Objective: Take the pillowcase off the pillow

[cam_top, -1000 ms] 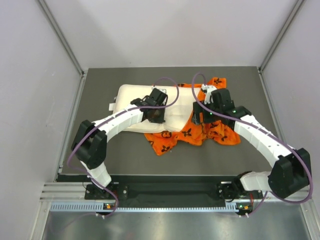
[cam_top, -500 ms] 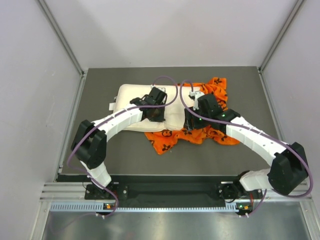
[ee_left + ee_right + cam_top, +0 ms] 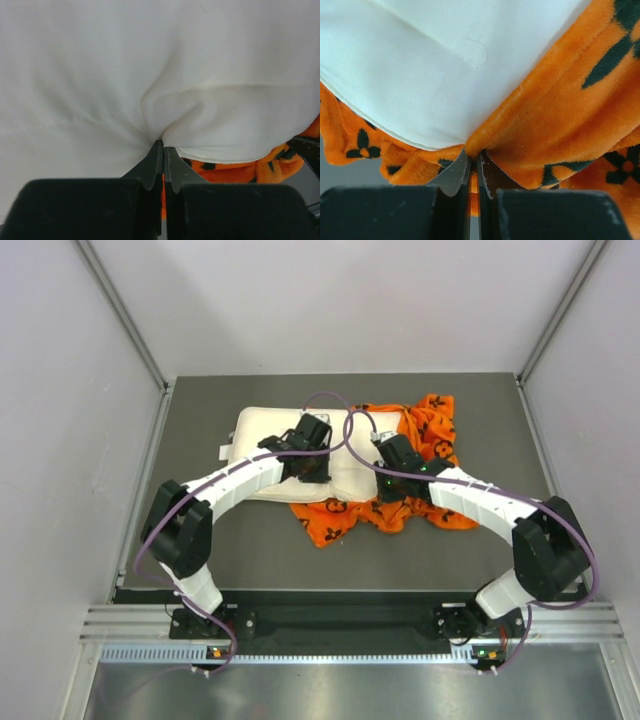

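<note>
The cream pillow lies on the dark table, its right end still inside the bunched orange pillowcase. My left gripper is shut on a pinched fold of the pillow near its front edge. The orange pillowcase peeks out below that fold. Over the pillow's right end, my right gripper is shut on a fold of the pillowcase right beside the bare pillow.
The dark grey table is walled by pale panels on three sides. A metal rail with both arm bases runs along the near edge. Purple cables loop above the wrists.
My right arm swung left from over the pillowcase to the pillow's right end, and its jaws went from open to shut on the orange fabric. The left arm stayed put.
</note>
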You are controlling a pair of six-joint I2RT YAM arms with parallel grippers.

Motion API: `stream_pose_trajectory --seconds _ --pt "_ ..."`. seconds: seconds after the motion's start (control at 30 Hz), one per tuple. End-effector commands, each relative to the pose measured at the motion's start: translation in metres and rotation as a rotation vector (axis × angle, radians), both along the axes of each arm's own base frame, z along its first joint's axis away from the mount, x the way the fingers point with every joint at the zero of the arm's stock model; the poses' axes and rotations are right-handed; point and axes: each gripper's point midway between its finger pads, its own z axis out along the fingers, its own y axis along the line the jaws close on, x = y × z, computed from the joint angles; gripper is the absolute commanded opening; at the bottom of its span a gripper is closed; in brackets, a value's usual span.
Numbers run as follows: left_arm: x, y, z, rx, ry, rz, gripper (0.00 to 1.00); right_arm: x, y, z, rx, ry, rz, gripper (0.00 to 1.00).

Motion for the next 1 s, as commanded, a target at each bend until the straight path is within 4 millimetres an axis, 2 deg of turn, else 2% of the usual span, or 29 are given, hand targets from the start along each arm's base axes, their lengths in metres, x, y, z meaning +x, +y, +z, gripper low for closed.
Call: stream_pose_trajectory --seconds 0.0,0.13,0.3,0.47,0.7,0.8,0.87,0.9,0.97 --pt "0.043 -0.002 0.063 -0.15 -0.229 0.086 0.0 0.0 -0.006 0.0 -0.042 -0.023 -0.026 0.0" --pt "0.051 0.028 0.056 -0.156 -0.206 0.156 0.0 -0.009 -0.018 0.007 -0.057 -0.031 -0.045 0.0" --pt "0.061 0.053 0.06 -0.156 -0.218 0.201 0.0 -0.023 -0.028 0.007 -0.053 -0.015 -0.071 0.0" --pt "0.062 0.064 0.06 -0.146 -0.219 0.209 0.0 -0.028 -0.035 0.008 -0.059 -0.014 -0.086 0.0" --pt "0.059 0.08 0.06 -0.141 -0.223 0.242 0.0 -0.032 -0.033 0.002 -0.065 0.012 -0.065 0.0" --pt "0.057 0.08 0.06 -0.144 -0.223 0.226 0.0 -0.032 -0.031 0.003 -0.058 0.008 -0.06 0.01" --pt "0.054 0.079 0.058 -0.144 -0.217 0.21 0.0 -0.027 -0.028 0.012 -0.04 -0.011 -0.062 0.15" --pt "0.052 0.078 0.055 -0.143 -0.21 0.197 0.0 -0.026 -0.028 0.016 -0.037 -0.02 -0.061 0.26" --pt "0.047 0.08 0.048 -0.128 -0.194 0.186 0.0 -0.017 -0.023 0.034 -0.018 -0.062 -0.061 0.36"
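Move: The left hand already has a fold of the pillow pinched near its near side; the pillow's middle lies about 5 cm ahead and 2 cm left of that hand, some 3 cm lower. The pillowcase's heap is roughly 24 cm to its right and 4 cm ahead, 5 cm lower. From the right hand, which already holds the pillowcase's rim at the pillow's near right corner, that heap is some 10 cm right and 8 cm ahead; the pillow's middle is about 15 cm left and 9 cm ahead. Keep the left fingers shut on the pillow and draw it left about 7 cm, with 3 cm forward and a slight rise, away from the pillowcase, turning the wrist some 10 degrees counter-clockwise. Meanwhile pull the right hand's pinch of pillowcase the other way, back and right about 4 cm, lifting slightly then easing down, and part its fingers only at the end. ##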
